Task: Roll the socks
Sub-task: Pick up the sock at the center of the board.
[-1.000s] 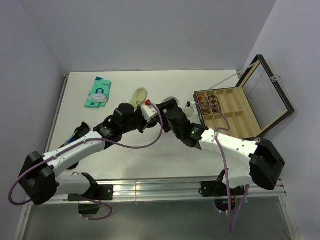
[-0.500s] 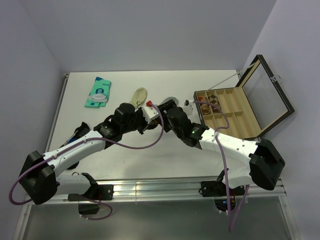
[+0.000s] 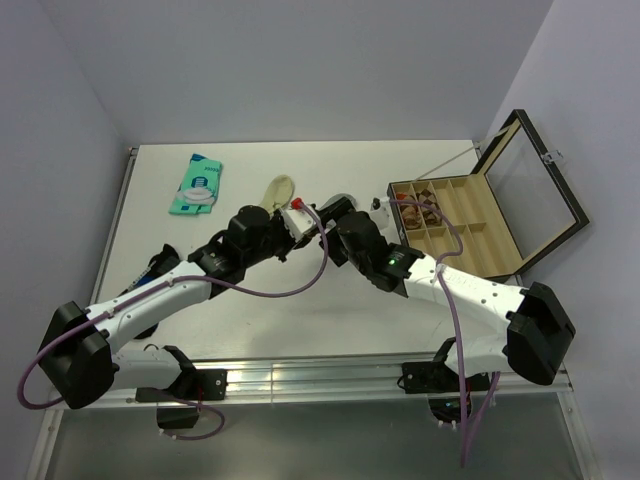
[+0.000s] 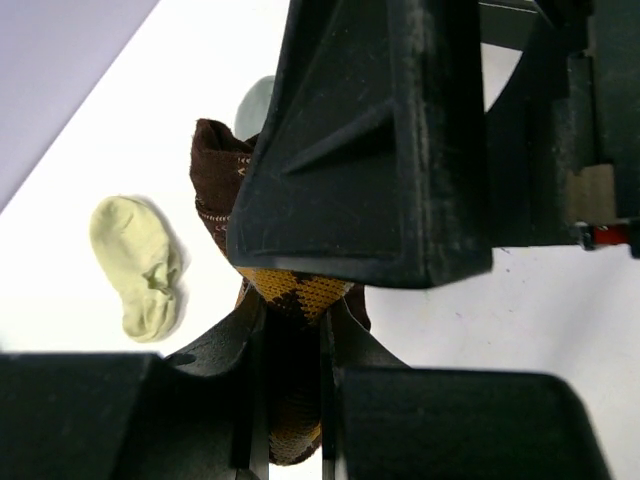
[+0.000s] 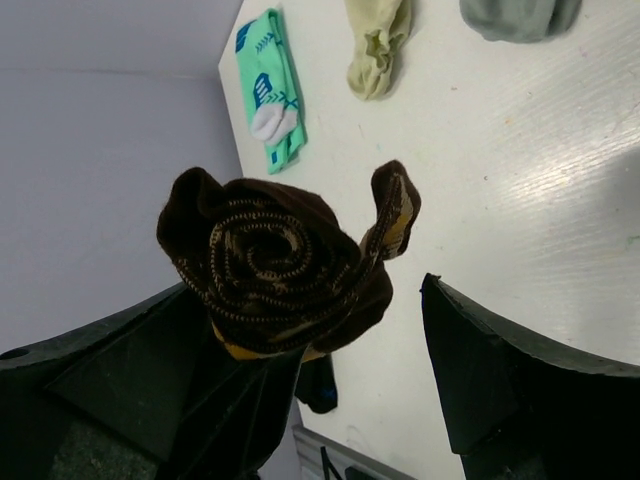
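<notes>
The dark-brown argyle sock [image 5: 275, 265] is wound into a spiral roll with a loose end [image 5: 395, 215] sticking up. My left gripper [image 4: 293, 340] is shut on this sock [image 4: 290, 290]. My right gripper [image 5: 320, 300] is open around the roll, which rests against its left finger [image 5: 130, 390] and stands apart from the right one. In the top view both grippers, left [image 3: 298, 222] and right [image 3: 330, 215], meet mid-table and hide the roll. The cream sock [image 3: 278, 190] and the grey sock [image 5: 520, 15] lie loose on the table beyond them.
A teal-and-white sock [image 3: 198, 185] lies at the back left. An open wooden box [image 3: 470, 235] with compartments stands at the right, its lid up, with brown rolled fabric [image 3: 415, 198] in a back compartment. Walls close the table at the back and sides.
My right gripper has hardly moved. The left arm has hardly moved and still holds the sock.
</notes>
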`<action>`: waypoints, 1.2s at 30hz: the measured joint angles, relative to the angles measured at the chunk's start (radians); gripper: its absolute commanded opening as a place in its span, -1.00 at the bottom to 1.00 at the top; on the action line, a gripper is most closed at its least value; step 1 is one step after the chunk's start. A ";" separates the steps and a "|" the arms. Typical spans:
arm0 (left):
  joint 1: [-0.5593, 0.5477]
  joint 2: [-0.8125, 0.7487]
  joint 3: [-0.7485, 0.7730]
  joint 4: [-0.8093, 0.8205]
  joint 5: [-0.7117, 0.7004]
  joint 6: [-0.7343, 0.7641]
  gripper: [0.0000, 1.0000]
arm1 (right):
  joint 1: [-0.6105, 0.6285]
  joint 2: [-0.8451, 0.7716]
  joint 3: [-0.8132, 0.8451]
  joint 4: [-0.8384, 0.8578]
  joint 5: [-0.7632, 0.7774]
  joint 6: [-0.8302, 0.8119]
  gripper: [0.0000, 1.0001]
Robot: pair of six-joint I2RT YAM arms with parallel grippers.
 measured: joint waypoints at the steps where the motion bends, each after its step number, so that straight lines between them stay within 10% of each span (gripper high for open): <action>1: -0.003 0.000 0.000 0.005 -0.010 0.003 -0.99 | 0.000 0.000 0.003 -0.002 -0.004 0.001 0.86; 27: -0.042 0.021 0.000 0.027 -0.056 0.021 -0.99 | -0.035 0.068 0.021 0.055 -0.090 0.056 0.73; 36: -0.043 0.030 0.000 0.028 -0.037 0.018 -0.99 | -0.052 0.079 0.021 0.076 -0.104 0.036 0.11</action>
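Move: The rolled brown-and-tan sock is in the air, still pinched in the left fingers, its middle about 1 cm ahead and 2 cm to the right of the left hand. From the right hand it lies some 2 cm ahead, 2 cm left and 1 cm up. On the table roughly 18 cm below the right hand, the grey sock is about 9 cm ahead and 3 cm right, the yellow sock about 13 cm ahead and 10 cm left. The right fingers close about a quarter of their range around the roll, seeming to begin touching its side at the end. Before that, the right hand eases left and slightly back, then pushes forward about 2 cm, bringing the roll between its fingers. The left keeps its pinch and drifts about 1 cm right, towards the right hand. ##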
